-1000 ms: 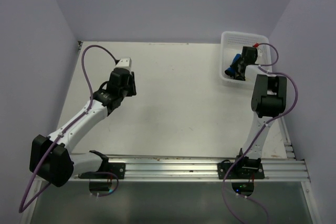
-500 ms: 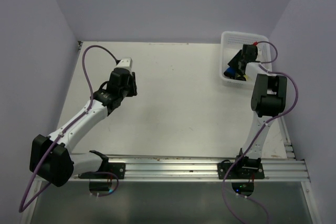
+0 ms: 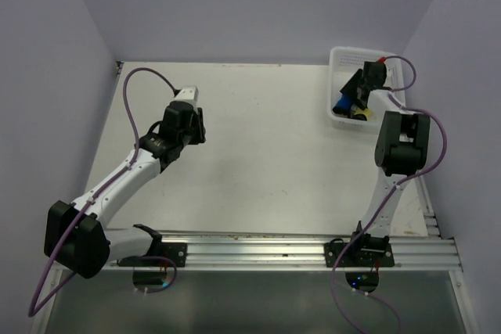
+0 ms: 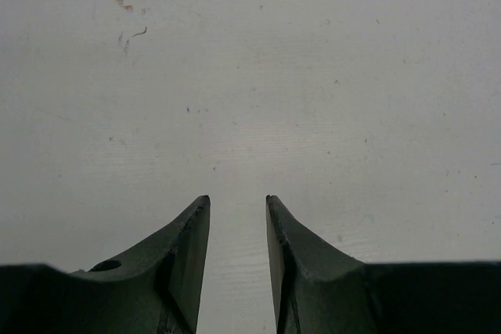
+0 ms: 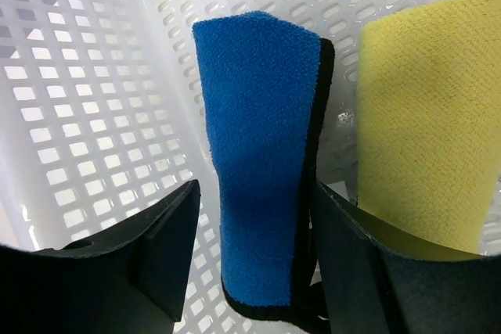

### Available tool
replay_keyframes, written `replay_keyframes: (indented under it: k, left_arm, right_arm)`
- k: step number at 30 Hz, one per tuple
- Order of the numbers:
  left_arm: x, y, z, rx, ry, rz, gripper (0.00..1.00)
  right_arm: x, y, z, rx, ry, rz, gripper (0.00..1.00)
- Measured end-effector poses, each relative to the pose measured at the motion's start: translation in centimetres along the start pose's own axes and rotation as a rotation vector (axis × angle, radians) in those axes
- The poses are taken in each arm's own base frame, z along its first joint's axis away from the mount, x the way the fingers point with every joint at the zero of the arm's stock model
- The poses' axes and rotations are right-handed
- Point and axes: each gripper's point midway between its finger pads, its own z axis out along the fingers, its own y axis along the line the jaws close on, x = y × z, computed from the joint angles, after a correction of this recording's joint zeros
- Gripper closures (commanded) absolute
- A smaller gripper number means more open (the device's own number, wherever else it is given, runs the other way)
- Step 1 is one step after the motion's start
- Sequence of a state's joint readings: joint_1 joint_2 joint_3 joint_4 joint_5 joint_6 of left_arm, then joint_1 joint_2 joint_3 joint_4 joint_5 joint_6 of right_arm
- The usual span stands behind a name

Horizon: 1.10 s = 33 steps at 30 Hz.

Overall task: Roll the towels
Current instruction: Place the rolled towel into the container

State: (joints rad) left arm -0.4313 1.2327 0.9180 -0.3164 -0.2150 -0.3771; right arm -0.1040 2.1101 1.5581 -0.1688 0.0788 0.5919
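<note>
In the right wrist view the blue towel [image 5: 258, 154], rolled and dark-edged, stands upright inside the white basket [image 5: 78, 115]. The yellow towel [image 5: 430, 115], also rolled, stands just right of it. My right gripper [image 5: 254, 185] is open around the blue towel, with a gap at the left finger and the right finger close against the towel's edge. From above, the right gripper [image 3: 354, 93] reaches into the basket [image 3: 344, 56], where the blue towel [image 3: 342, 104] and a bit of the yellow towel [image 3: 362, 113] show. My left gripper [image 4: 237, 198] hangs open over bare table, holding nothing.
The perforated basket sits at the table's far right corner beside the purple side wall. The left arm [image 3: 184, 123] hovers over the left half of the white table [image 3: 266, 154]. A metal rail [image 3: 274, 252] runs along the near edge.
My right gripper's jaws have spread apart and let go of the blue towel inside the basket. The left arm has stayed put.
</note>
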Motion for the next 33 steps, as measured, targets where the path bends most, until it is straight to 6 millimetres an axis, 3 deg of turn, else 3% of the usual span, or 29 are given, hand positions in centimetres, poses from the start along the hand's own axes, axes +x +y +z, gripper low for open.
replay_keyframes:
  k: [8,17,20,22,25,26,27,30,33]
  left_arm:
    - [0.0,-0.1,-0.1,0.006,-0.001,0.0,0.59]
    - [-1.8,-0.3,-1.7,0.029,-0.068,-0.01,0.55]
    - [-2.2,-0.1,-2.0,0.022,-0.087,-0.006,0.52]
    - [-2.4,0.2,-2.2,0.006,-0.097,0.001,0.49]
    - [-3.0,0.8,-2.6,-0.022,-0.123,0.004,0.44]
    - [-3.3,1.0,-2.8,-0.031,-0.136,0.003,0.4]
    - [-3.6,1.2,-3.1,-0.041,-0.149,0.004,0.37]
    - [-4.5,1.9,-4.0,-0.067,-0.19,0.003,0.29]
    - [-4.9,2.3,-4.5,-0.087,-0.211,0.004,0.21]
  right_arm:
    - [-0.8,1.0,-3.5,-0.064,-0.025,-0.006,0.38]
    - [-1.9,4.5,-9.7,-0.283,-0.137,-0.039,0.29]
    - [-2.0,7.1,-11.8,-0.358,-0.168,-0.099,0.26]
    - [-0.7,10.0,-13.7,-0.416,-0.176,-0.177,0.24]
    - [3.2,14.5,-17.9,-0.528,-0.161,-0.293,0.17]
    - [5.0,15.9,-20.1,-0.579,-0.148,-0.335,0.13]
    - [6.4,16.5,-21.9,-0.614,-0.139,-0.367,0.01]
    - [8.1,15.6,-26.3,-0.656,-0.138,-0.415,0.01]
    - [7.8,13.1,-28.9,-0.628,-0.155,-0.41,0.01]
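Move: The blue rolled towel already lies in the container, nearly straight under the open right fingers, about 4 cm below and 1 cm left. The yellow towel lies roughly 7 cm to this hand's right, 1 cm back and 4 cm below. The container's middle is about 4 cm right, 1 cm forward and 3 cm down. From the left gripper the blue towel is some 50 cm right, 22 cm ahead, 13 cm down. Leave the blue towel and lift the right gripper up out of the container, easing back and left, then swing it left and back over the near-left rim onto open table, about 20 cm each way by the end; tip the fingers up, turn counter-clockwise some 35 degrees and open wide. Meanwhile raise the left gripper about 6 cm, drift it left and open it. ##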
